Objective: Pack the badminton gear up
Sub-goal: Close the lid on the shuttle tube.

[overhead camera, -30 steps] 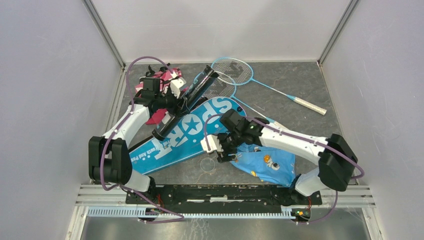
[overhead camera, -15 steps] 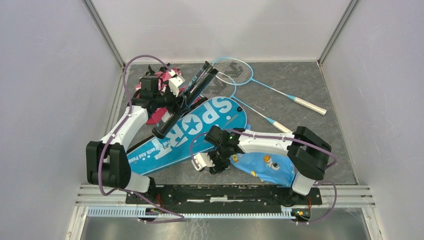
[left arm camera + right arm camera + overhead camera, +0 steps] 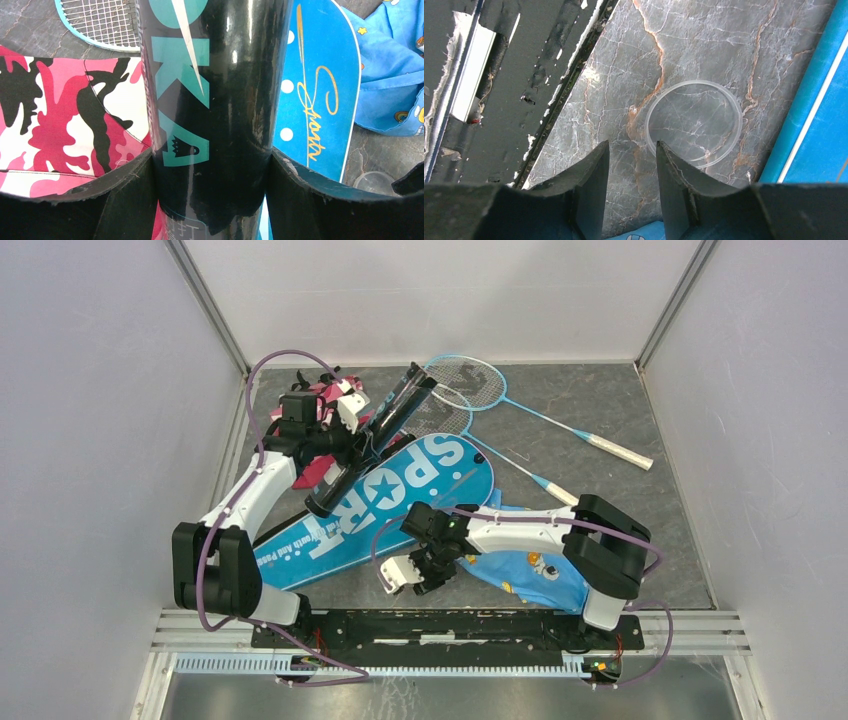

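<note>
My left gripper (image 3: 350, 432) is shut on the black cylindrical tube (image 3: 390, 415), holding it slanted above the blue "SPORT" cover (image 3: 400, 495). In the left wrist view the tube (image 3: 215, 100) fills the space between both fingers (image 3: 125, 200). Two light-blue racquets (image 3: 470, 380) lie at the back, one handle (image 3: 620, 450) pointing right. My right gripper (image 3: 400, 575) is low near the table's front edge. Its jaws (image 3: 632, 145) stand partly open with nothing between them, and the right fingertip is at the rim of a clear round lid (image 3: 694, 122). No shuttlecocks show.
A pink camouflage bag (image 3: 320, 400) lies under the left gripper at the back left. A blue cartoon-print cloth (image 3: 530, 570) lies under the right forearm. The black base rail (image 3: 499, 75) runs just in front of the right gripper. The cover's edge (image 3: 819, 130) is behind the lid.
My right arm has swung left and toward the front edge, down over the clear lid, and its jaws have narrowed. The left gripper has barely moved and kept its grip.
</note>
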`<state>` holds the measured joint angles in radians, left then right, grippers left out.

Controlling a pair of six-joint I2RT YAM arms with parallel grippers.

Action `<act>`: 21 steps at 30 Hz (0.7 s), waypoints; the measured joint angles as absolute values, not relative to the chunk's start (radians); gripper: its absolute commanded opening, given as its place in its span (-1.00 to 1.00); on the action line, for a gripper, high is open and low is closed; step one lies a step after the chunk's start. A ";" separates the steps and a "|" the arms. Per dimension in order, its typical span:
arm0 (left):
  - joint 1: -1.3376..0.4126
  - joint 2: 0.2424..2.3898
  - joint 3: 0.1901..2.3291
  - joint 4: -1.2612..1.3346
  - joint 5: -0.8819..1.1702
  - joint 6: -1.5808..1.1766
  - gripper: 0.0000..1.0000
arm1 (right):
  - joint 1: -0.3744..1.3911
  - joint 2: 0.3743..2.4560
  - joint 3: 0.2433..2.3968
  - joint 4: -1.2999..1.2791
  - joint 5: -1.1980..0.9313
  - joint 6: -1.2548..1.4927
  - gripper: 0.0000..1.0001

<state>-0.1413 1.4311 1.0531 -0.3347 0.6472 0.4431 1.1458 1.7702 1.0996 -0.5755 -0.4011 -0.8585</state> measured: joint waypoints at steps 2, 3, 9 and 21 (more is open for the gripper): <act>-0.141 1.431 1.053 -0.335 0.654 0.443 -0.96 | 1.152 1.774 1.100 -0.572 -0.391 -0.859 -0.14; -0.141 1.431 1.053 -0.335 0.656 0.443 -0.96 | 1.155 1.776 1.100 -0.568 -0.386 -0.859 -0.16; -0.141 1.431 1.050 -0.335 0.662 0.443 -0.96 | 1.168 1.798 1.105 -0.554 -0.368 -0.859 -0.33; -0.141 1.431 1.041 -0.335 0.685 0.443 -0.96 | 1.179 1.797 1.109 -0.559 -0.335 -0.858 -1.00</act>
<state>-0.1413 1.4311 1.0409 -0.3347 0.6849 0.4431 1.1793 1.7966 1.1088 -0.5587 -0.3347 -0.8581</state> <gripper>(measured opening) 0.732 0.036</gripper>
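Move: Ahead of the right hand, the clear lid's middle lies about 3 cm out, 2 cm left and 2 cm down, its near rim beside the fingertips. From the same hand, the blue racket bag is centred some 16 cm ahead and 9 cm left; the blue cloth, roughly 5 cm ahead and 21 cm right. From the left hand, holding the shuttle tube, the lid is about 22 cm back, 9 cm right and 16 cm below. Sinking a bare 1 cm with a small slip to the left, the right hand settles at the near rim of the lid on the table. Then it stays put while its fingers, about half open, close almost fully and pinch the thin rim between their tips. The left hand keeps its grip on the raised shuttle tube. ##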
